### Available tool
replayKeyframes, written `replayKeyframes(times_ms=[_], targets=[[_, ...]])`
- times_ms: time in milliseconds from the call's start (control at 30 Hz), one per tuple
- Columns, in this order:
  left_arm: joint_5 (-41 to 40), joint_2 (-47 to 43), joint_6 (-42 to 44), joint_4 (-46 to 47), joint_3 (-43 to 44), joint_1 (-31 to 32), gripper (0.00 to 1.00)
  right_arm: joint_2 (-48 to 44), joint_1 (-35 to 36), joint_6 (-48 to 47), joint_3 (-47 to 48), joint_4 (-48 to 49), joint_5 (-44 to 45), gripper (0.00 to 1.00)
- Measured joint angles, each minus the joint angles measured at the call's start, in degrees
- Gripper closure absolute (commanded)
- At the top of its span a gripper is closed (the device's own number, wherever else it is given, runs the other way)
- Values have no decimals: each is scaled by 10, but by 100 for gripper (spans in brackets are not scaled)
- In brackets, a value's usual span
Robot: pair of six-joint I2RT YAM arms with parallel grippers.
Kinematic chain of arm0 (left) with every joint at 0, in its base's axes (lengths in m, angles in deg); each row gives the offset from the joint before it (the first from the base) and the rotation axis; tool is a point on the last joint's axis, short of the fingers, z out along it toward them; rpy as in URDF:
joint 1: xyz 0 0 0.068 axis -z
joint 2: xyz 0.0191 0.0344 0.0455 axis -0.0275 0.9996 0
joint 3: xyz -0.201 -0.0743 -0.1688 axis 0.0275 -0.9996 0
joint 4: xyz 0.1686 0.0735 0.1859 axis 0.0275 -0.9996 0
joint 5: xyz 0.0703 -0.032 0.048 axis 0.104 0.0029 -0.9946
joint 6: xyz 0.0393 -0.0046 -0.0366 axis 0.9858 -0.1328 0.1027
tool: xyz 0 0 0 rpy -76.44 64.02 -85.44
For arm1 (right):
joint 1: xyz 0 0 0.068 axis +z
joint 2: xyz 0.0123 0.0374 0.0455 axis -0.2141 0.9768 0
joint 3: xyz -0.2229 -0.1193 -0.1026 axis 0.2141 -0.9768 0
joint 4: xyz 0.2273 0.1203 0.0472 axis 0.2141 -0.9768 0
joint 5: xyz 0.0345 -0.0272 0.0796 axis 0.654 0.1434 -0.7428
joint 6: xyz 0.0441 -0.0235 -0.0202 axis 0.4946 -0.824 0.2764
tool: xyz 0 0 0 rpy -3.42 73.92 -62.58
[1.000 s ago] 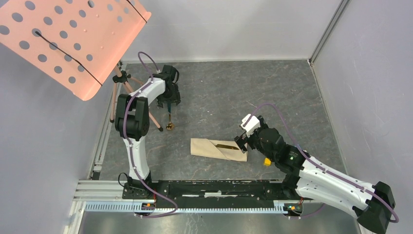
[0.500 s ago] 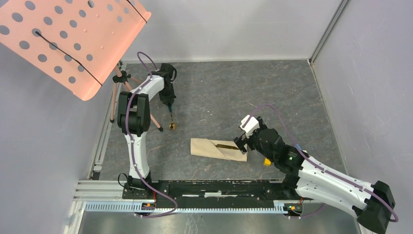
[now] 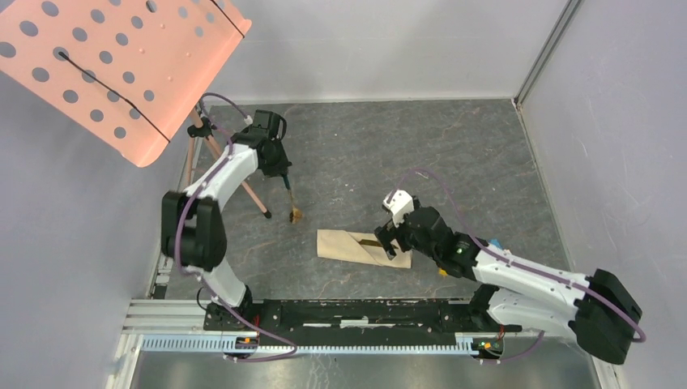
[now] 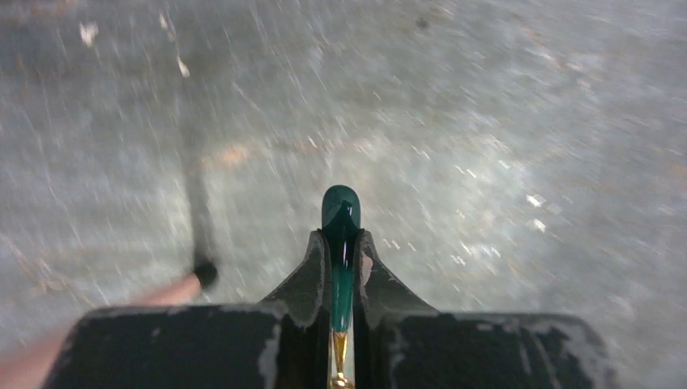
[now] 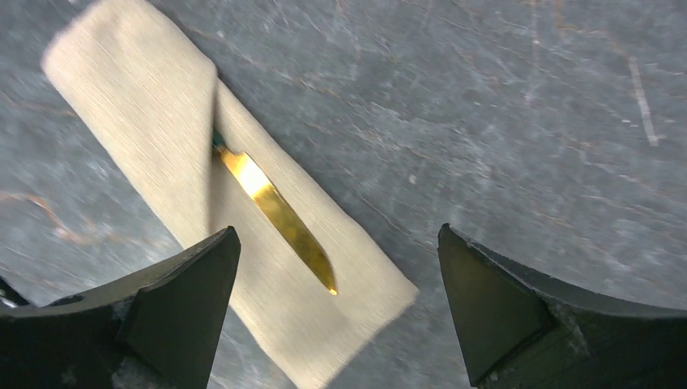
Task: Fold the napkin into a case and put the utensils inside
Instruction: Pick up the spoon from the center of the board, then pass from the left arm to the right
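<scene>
The beige napkin (image 3: 350,245) lies folded into a long case on the grey table, and in the right wrist view the napkin (image 5: 154,121) runs diagonally. The gold knife (image 5: 275,207) pokes its blade out from under the folded flap, also seen as the knife (image 3: 373,242) from above. My right gripper (image 3: 392,243) hovers over the napkin's right end, jaws wide open with nothing between them (image 5: 337,231). My left gripper (image 3: 283,175) is at the back left, shut (image 4: 341,243) on the teal handle of the spoon (image 4: 341,215). Its gold bowl (image 3: 296,215) hangs down towards the table.
A pink perforated stand (image 3: 113,65) on a tripod (image 3: 258,203) stands at the left, one leg's foot (image 4: 205,272) close to my left gripper. A yellow cube (image 3: 443,271) and a teal cube (image 3: 492,241) lie by my right arm. A metal rail (image 3: 324,340) runs along the near edge.
My left gripper has shut on the spoon's handle and lifted it while the arm's elbow swung down-left. My right gripper has moved left over the napkin's end, still open.
</scene>
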Motion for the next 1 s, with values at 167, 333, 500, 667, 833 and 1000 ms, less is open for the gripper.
replayKeyframes(times_ms=[167, 333, 500, 667, 833, 1000], targets=[[-43, -198, -137, 72, -136, 85, 98, 66, 1, 131, 32, 64, -27, 8], [-49, -304, -293, 181, -245, 168, 98, 116, 57, 197, 52, 159, -21, 10], [-28, -331, -394, 240, -311, 170, 98, 140, 147, 184, 70, 209, 75, 20], [-9, -377, -474, 279, -343, 169, 98, 156, 160, 172, 70, 234, 147, 34], [8, -397, -533, 307, -358, 168, 98, 166, 195, 155, 70, 240, 224, 40], [9, -403, -570, 310, -382, 168, 98, 166, 222, 132, 70, 263, 288, 53]])
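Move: My left hand already grips the spoon by its handle; the spoon's middle sits 8 cm back, 2 cm right and 3 cm below, and my open right gripper waits about 22 cm back and 32 cm right, level. The tripod foot is 14 cm back, 6 cm left and 8 cm down. From my right hand the spoon's middle is roughly 14 cm ahead, 30 cm left; the napkin lies 2 cm back, 7 cm left and the knife 4 cm left, both 8 cm down. I keep the spoon's handle pinched in my left hand and carry it some 11 cm right, 10 cm up and 9 cm back, swinging the wrist about 60 degrees so the fingers turn from down to rightward and the bowl comes to my right gripper. My right hand slides about 11 cm left over the napkin, rising 6 cm, rolls about 20 degrees, and narrows its wide-open fingers to about half. ##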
